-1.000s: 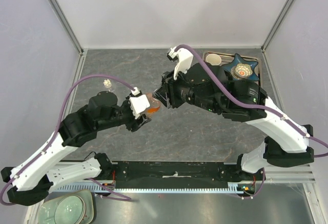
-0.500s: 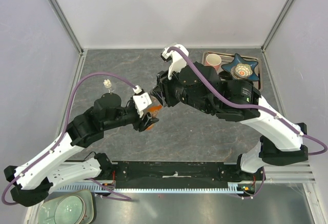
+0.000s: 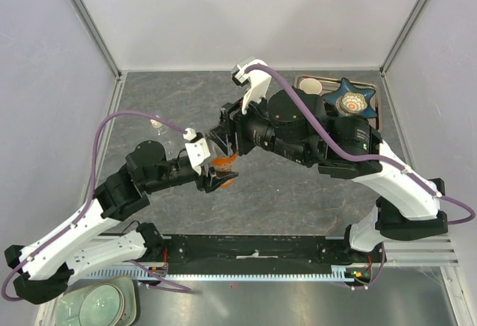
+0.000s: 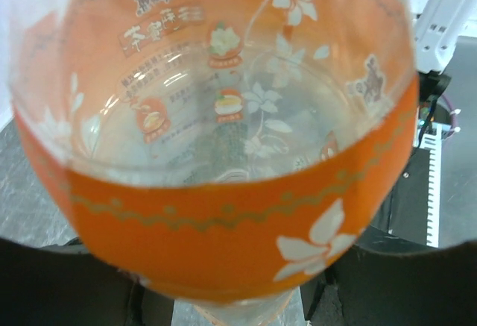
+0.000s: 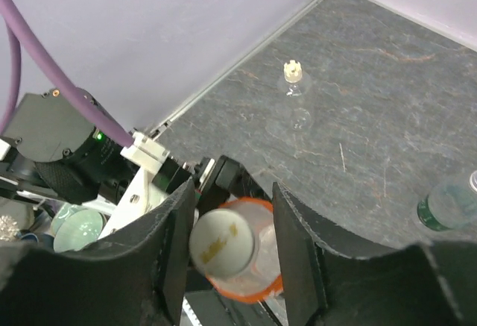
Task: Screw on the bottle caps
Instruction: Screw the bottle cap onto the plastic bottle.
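Observation:
The orange bottle (image 3: pixel 222 163) hangs tilted above the table centre, with my left gripper (image 3: pixel 216 175) shut on its body. In the left wrist view its orange flowered label (image 4: pixel 223 214) fills the frame, dark fingers (image 4: pixel 67 281) at both lower corners. A white bottle cap (image 5: pixel 222 242) sits on its neck. My right gripper (image 5: pixel 232 221) straddles that cap, open, with a gap on the right side. The tiny clear bottle (image 5: pixel 295 80) stands capped at the far left. The green-label bottle (image 5: pixel 446 205) shows at the right edge of the right wrist view.
A metal tray (image 3: pixel 373 87) at the back right holds a pink mug (image 3: pixel 310 86) and a blue star-shaped dish (image 3: pixel 352 101). A pale green plate (image 3: pixel 97 303) lies off the table at the near left. The tiny bottle (image 3: pixel 156 123) stands beyond my left arm.
My right gripper's jaws have widened off the cap. Both arms have risen a little, the orange bottle staying in the left gripper.

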`<control>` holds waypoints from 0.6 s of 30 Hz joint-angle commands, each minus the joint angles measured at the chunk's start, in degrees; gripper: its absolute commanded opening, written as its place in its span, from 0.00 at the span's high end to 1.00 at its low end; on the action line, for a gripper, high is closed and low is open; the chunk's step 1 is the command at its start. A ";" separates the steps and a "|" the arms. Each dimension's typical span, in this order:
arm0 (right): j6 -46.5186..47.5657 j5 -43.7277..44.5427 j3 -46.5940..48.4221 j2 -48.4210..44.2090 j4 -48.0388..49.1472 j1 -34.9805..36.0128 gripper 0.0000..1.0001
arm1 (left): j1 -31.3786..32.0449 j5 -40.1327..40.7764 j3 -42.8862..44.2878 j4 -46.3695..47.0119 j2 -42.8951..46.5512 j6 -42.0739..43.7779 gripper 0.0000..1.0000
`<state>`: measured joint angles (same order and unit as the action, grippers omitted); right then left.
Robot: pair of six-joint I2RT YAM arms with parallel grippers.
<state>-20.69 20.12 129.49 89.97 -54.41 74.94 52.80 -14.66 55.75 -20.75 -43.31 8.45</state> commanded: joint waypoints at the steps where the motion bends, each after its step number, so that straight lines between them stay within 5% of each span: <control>1: 1.44 -3.95 -1.87 3.10 -2.63 0.91 0.45 | 1.08 -4.86 0.42 15.83 2.17 1.13 0.65; 18: 5.48 -5.79 -1.17 -0.59 3.87 1.18 0.20 | -0.85 -5.21 -2.48 15.22 4.55 -0.71 0.67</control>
<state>-18.04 18.41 129.01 90.39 -48.90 75.26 52.77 -18.13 52.62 -13.54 -40.21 8.60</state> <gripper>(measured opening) 0.772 0.604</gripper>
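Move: The white cap sits on the neck of the upright plastic bottle, almost between the right hand's fingers, only about 2 cm below its hand point. The bottle's orange label is some 10 cm under that hand. The crown-capped bottle stands roughly 18 cm to its left and 11 cm farther out, and the green-based bottle about 22 cm ahead and 5 cm right, both far below. From the left hand, gripping the bottle, the cap is about 10 cm above. Opening steadily, the right fingers spread from about half to three-quarters open around the cap, while that hand drifts about 1.5 cm up and as much left, hardly turning. The left hand keeps its grip on the orange-labelled bottle and carries it up some 2 cm and 1 cm back, its fingers tipping up by about 5 degrees. ##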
